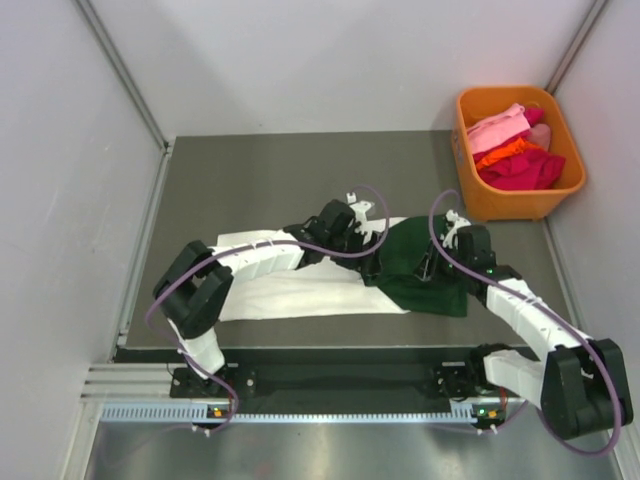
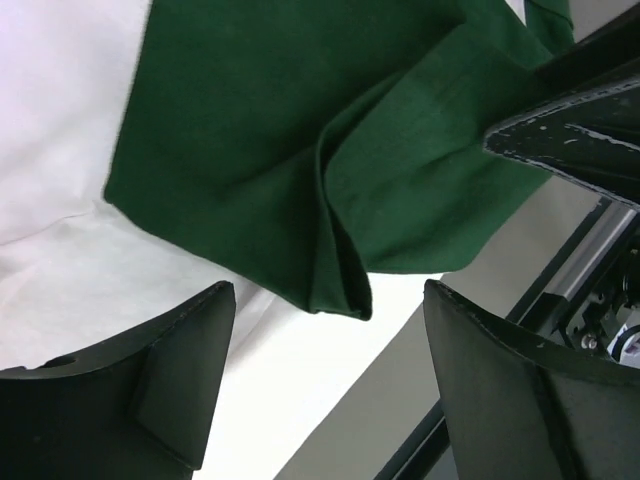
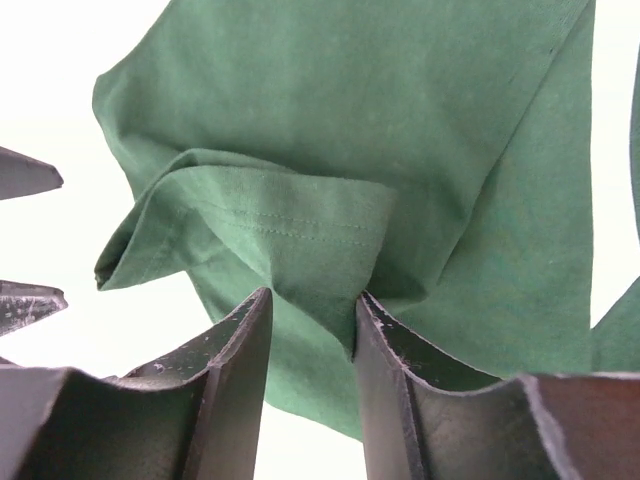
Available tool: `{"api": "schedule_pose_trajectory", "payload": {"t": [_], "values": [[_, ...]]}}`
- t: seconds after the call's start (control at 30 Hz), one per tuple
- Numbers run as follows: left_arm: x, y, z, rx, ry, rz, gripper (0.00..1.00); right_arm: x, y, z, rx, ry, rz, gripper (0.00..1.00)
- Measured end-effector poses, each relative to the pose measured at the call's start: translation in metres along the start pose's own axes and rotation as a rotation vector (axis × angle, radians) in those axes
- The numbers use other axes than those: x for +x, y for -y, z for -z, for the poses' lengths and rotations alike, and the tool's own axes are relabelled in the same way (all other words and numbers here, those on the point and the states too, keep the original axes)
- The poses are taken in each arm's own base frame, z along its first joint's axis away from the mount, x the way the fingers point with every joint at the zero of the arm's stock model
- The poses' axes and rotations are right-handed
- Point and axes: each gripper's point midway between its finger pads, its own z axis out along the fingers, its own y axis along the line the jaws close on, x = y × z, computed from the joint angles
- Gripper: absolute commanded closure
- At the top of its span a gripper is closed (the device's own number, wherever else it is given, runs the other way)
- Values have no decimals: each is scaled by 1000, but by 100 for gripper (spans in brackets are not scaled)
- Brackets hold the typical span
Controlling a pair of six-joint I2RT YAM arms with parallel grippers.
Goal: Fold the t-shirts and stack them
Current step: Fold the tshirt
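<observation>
The cream-white t-shirt (image 1: 300, 295) lies flat across the table. The dark green t-shirt (image 1: 420, 265) lies partly folded over its right end. My left gripper (image 1: 378, 240) hovers at the green shirt's left edge. In the left wrist view it (image 2: 328, 300) stands open, a folded green corner (image 2: 340, 285) just beyond the tips and nothing between them. My right gripper (image 1: 440, 262) is on the green shirt's upper right part. In the right wrist view it (image 3: 312, 297) is part open around a bunched fold of green cloth (image 3: 300, 230) near a stitched hem.
An orange bin (image 1: 470, 170) with pink, orange and red clothes stands at the back right. Grey walls close in both sides of the table. The metal rail (image 2: 570, 290) of the near edge runs just beyond the white shirt. The two grippers work close together.
</observation>
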Motion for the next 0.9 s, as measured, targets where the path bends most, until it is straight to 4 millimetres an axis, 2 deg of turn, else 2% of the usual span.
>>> {"api": "schedule_pose_trajectory", "payload": {"t": [0.13,0.3,0.37,0.47,0.5,0.53,0.57,0.6,0.63,0.67,0.8,0.9], "values": [[7,12,-3,15,-13,-34,22,7,1,0,-5,-16,-4,62],[17,17,-11,-6,-49,-75,42,7,0,0,-10,-18,-3,62],[20,17,-18,-11,-65,-89,42,7,-1,0,-11,-17,-3,62],[29,17,-27,-14,-93,-101,52,6,-1,1,-13,-14,-6,62],[32,17,-29,-10,-103,-106,59,6,-1,1,-13,-12,-6,61],[35,18,-30,-3,-112,-108,75,6,-2,1,-14,-12,-8,60],[37,20,-31,5,-117,-109,84,6,-2,1,-13,-10,-9,60],[37,21,-31,12,-120,-117,97,6,-1,1,-11,-10,-9,60],[38,22,-31,20,-120,-122,100,5,-1,1,-9,-8,-13,58],[38,22,-31,22,-117,-132,100,5,-1,2,-6,-4,-15,57],[47,13,-27,-4,-132,-162,100,1,1,4,9,13,-20,40],[43,11,-14,-28,-125,-203,100,-1,2,6,23,28,-26,35]]}}
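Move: The tip of the loose green flap lies just off the left fingertips, about 3 cm back, 3 cm to the right and 4 cm below. The middle of the shirt's green part is some 12 cm to the left hand's right and 2 cm farther out, and the middle of its white part 15 cm to its left, level ahead. From the right hand, the flap tip is about 8 cm to the left and 3 cm back. Left hand eases about 4 cm back, down and right, pinching the green flap's tip; waiting right fingers open wider. ##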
